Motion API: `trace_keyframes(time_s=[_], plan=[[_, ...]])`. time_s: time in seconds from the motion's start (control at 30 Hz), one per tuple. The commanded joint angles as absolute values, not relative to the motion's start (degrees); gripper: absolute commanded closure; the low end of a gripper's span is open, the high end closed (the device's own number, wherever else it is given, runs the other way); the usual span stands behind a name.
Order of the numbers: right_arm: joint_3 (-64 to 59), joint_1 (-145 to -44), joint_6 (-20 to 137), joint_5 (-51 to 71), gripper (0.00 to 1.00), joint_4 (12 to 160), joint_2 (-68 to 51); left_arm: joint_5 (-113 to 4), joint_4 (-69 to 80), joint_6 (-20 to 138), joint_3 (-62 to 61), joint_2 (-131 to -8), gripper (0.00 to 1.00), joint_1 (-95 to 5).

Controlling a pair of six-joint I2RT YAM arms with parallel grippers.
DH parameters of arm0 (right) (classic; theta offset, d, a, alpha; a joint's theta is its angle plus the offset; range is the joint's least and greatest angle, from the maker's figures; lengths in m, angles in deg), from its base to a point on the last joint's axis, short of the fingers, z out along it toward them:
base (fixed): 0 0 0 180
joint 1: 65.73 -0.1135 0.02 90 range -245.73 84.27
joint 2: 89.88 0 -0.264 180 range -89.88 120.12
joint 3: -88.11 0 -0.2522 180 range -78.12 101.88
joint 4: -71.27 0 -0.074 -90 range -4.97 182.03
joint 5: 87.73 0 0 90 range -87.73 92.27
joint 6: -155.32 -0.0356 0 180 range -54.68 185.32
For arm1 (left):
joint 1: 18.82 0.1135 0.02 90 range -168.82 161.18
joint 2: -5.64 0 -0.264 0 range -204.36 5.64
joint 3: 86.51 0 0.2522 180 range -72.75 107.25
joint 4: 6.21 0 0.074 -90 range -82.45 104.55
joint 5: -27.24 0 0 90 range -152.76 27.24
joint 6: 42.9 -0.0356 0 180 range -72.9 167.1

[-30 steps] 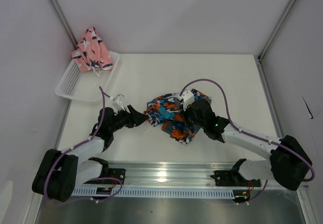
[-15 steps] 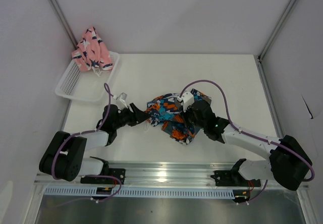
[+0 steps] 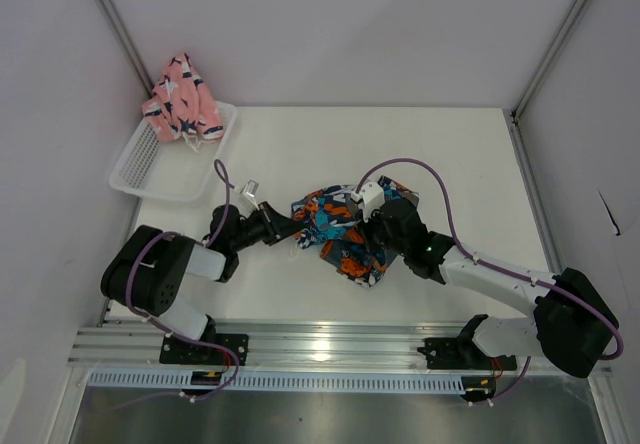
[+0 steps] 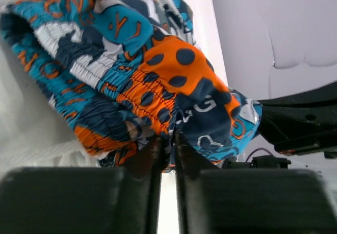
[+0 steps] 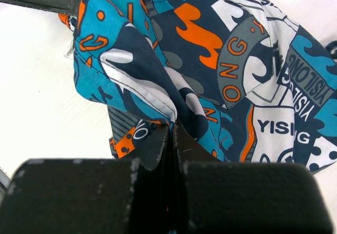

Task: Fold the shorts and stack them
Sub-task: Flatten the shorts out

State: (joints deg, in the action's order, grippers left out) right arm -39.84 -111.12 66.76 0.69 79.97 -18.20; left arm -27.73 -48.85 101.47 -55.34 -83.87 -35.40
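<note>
The printed shorts (image 3: 338,226) lie crumpled in the middle of the table, blue, orange, white and grey. My left gripper (image 3: 287,227) lies low at their left edge, its jaws closed to a narrow slit on a fold of the elastic waistband (image 4: 152,94); the left wrist view shows the left gripper (image 4: 168,139) with cloth between its tips. From the right, my right gripper (image 3: 368,232) is shut on a fold of the same shorts (image 5: 221,60), as the right gripper (image 5: 172,128) shows in its wrist view. The pink shorts (image 3: 181,100) sit bunched at the back left.
A white mesh basket (image 3: 146,166) stands at the back left, the pink shorts piled on its far end against the wall. Walls close in the table on the left, back and right. The right arm's black body (image 4: 300,123) shows at the right edge of the printed shorts.
My left gripper has slid right onto the printed shorts' edge and its jaws have closed from wide to a narrow slit on the cloth. The left arm has folded back. The right arm holds still.
</note>
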Motion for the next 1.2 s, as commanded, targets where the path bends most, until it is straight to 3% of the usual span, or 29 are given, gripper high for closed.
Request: trace_keyframes(time_s=[0.0,0.03,0.3,0.5,0.6,0.63,0.73,0.8,1.17], plan=[[-39.98,-110.73,66.20,1.39,1.00,77.39,-18.77,-25.14,-58.63,103.53,-54.20,-84.09,0.88,-35.78],[-39.98,-110.73,66.20,1.39,1.00,77.39,-18.77,-25.14,-58.72,103.62,-54.20,-83.74,1.00,-35.78],[-39.11,-110.03,65.59,0.43,1.00,79.13,-19.39,-26.10,-49.34,101.69,-54.47,-73.49,1.00,-35.08],[-34.45,-110.38,65.59,-0.54,1.00,84.15,-17.55,-30.93,-17.36,92.12,-43.77,-58.63,1.00,-33.85],[-33.74,-110.64,64.27,-0.19,0.89,84.42,-17.37,-35.41,-3.20,87.98,-37.17,-51.50,1.00,-32.89],[-33.74,-110.73,64.01,0.25,0.74,84.51,-17.45,-36.03,2.31,86.41,-35.67,-50.01,1.00,-31.93],[-34.09,-111.26,63.66,0.43,0.47,84.68,-17.89,-35.87,8.93,85.95,-31.01,-49.38,1.00,-29.99],[-35.14,-111.52,63.13,0.86,0.38,84.51,-18.68,-33.68,9.22,86.56,-29.86,-49.02,1.00,-28.06],[-42.00,-114.60,59.26,4.29,0.35,81.00,-22.38,-31.82,11.94,85.95,-26.43,-48.67,1.00,-24.98]])
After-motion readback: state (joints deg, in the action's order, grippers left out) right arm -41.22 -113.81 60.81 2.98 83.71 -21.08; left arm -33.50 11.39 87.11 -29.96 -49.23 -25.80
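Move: The waistband end of the shorts is right at the left hand's still partly open fingers, about 1 cm ahead and 1 cm to the right. The crumpled middle of the shorts is some 12 cm to that hand's right, level ahead and 2 cm lower. The white basket stands roughly 30 cm to its left and 20 cm farther out. From the right hand, still pinching a raised fold of the shorts, that waistband end lies about 13 cm left, 1 cm ahead and 3 cm below. The shorts' waistband end is pinched by the left fingers as they finish closing, then lifted about 18 cm and carried some 7 cm left, the hand sinking slightly at the end while its wrist tips up and turns a little counter-clockwise. The right hand holds its fold until the left is well up, then opens to let go and draws back about 4 cm, sinking a little. ##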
